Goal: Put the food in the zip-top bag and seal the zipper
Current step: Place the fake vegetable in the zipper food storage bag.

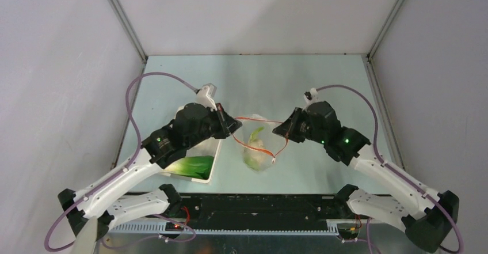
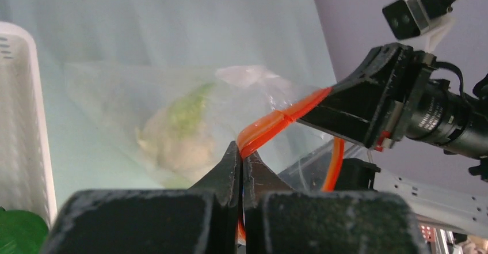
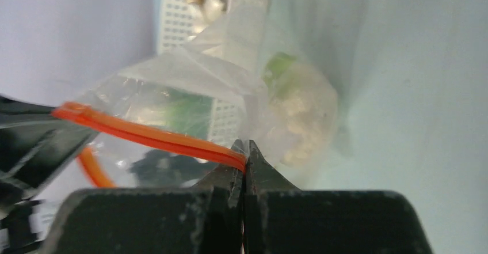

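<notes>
The clear zip-top bag (image 1: pixel 257 150) hangs between my two grippers above the table, with pale lumpy food and a green leaf (image 1: pixel 256 141) inside it. Its red-orange zipper (image 1: pixel 260 120) stretches taut from one gripper to the other, while its other side sags in a loop toward a white end (image 1: pixel 273 160). My left gripper (image 1: pixel 235 126) is shut on the zipper's left part (image 2: pixel 270 126). On the right end, my right gripper (image 1: pixel 281 129) is shut on the zipper (image 3: pixel 149 134). The food (image 3: pixel 296 107) shows through the bag (image 2: pixel 172 121) in both wrist views.
A white perforated basket (image 1: pixel 214 163) sits left of the bag under my left arm, with a green leafy vegetable (image 1: pixel 193 165) in it. Grey walls enclose the table on three sides. The arm bases stand along the near edge.
</notes>
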Tool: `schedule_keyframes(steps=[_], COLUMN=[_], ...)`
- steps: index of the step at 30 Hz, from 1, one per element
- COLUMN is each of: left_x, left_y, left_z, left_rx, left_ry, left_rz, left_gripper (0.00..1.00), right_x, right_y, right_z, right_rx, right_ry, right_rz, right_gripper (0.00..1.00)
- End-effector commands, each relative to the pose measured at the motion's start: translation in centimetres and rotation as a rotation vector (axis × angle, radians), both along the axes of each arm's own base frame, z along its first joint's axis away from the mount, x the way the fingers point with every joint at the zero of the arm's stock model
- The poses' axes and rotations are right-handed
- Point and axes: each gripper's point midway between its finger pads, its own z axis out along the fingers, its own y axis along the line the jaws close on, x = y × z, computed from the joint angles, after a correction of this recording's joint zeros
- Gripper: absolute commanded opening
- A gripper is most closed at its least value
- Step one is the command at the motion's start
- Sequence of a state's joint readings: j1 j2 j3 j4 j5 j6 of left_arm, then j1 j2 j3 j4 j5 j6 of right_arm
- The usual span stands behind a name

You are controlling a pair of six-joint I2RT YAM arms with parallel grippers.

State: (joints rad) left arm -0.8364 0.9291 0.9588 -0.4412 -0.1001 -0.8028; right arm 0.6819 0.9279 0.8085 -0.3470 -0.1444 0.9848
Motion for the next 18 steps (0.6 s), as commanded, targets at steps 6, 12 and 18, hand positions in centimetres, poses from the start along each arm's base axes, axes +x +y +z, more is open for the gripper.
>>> schedule_keyframes(steps=[6, 12, 18], left_x=[1.0, 2.1, 3.4], left_y=[0.1, -0.3, -2.4], left_z=[4.0, 3.7, 2.4], left_rx=[0.062, 0.103, 0.119], left_ry=[-0.093, -0.096, -0.06], left_rz=[0.028, 0.047, 0.01], left_gripper=[0.0, 0.0, 0.14], right_x=[1.8, 1.5, 1.1], right_y=[-6.7, -8.0, -7.0], right_z=[0.0, 0.5, 1.8], right_rx=[-0.683, -0.715, -0.609], right_ry=[-0.209, -0.207, -0.223], right_rz=[-0.094, -0.126, -0.087], right_gripper=[0.0, 0.0, 0.0])
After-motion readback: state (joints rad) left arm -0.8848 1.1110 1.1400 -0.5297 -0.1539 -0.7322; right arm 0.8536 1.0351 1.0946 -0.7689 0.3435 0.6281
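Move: Between the two hands, down inside the zip-top bag, the fake cauliflower lies about 6 cm to the left hand's right, 3 cm back and some 14 cm below; from the right hand, it is about 6 cm left, 3 cm back and 13 cm down. The basket's middle is roughly 19 cm to the left hand's left, level with it fore and aft and 17 cm lower. In the basket, the leek lies about 21 cm left, 7 cm back and 17 cm below the left hand. Keeping the orange zip rim pinched from both sides, the two hands shift the bag to the right, away from the basket. The right hand leads by about 5 cm, rolling some 35 degrees so its left side sinks; the left follows a couple of centimetres right and slightly forward, first lifting its side of the rim and then lowering it almost all the way back. ##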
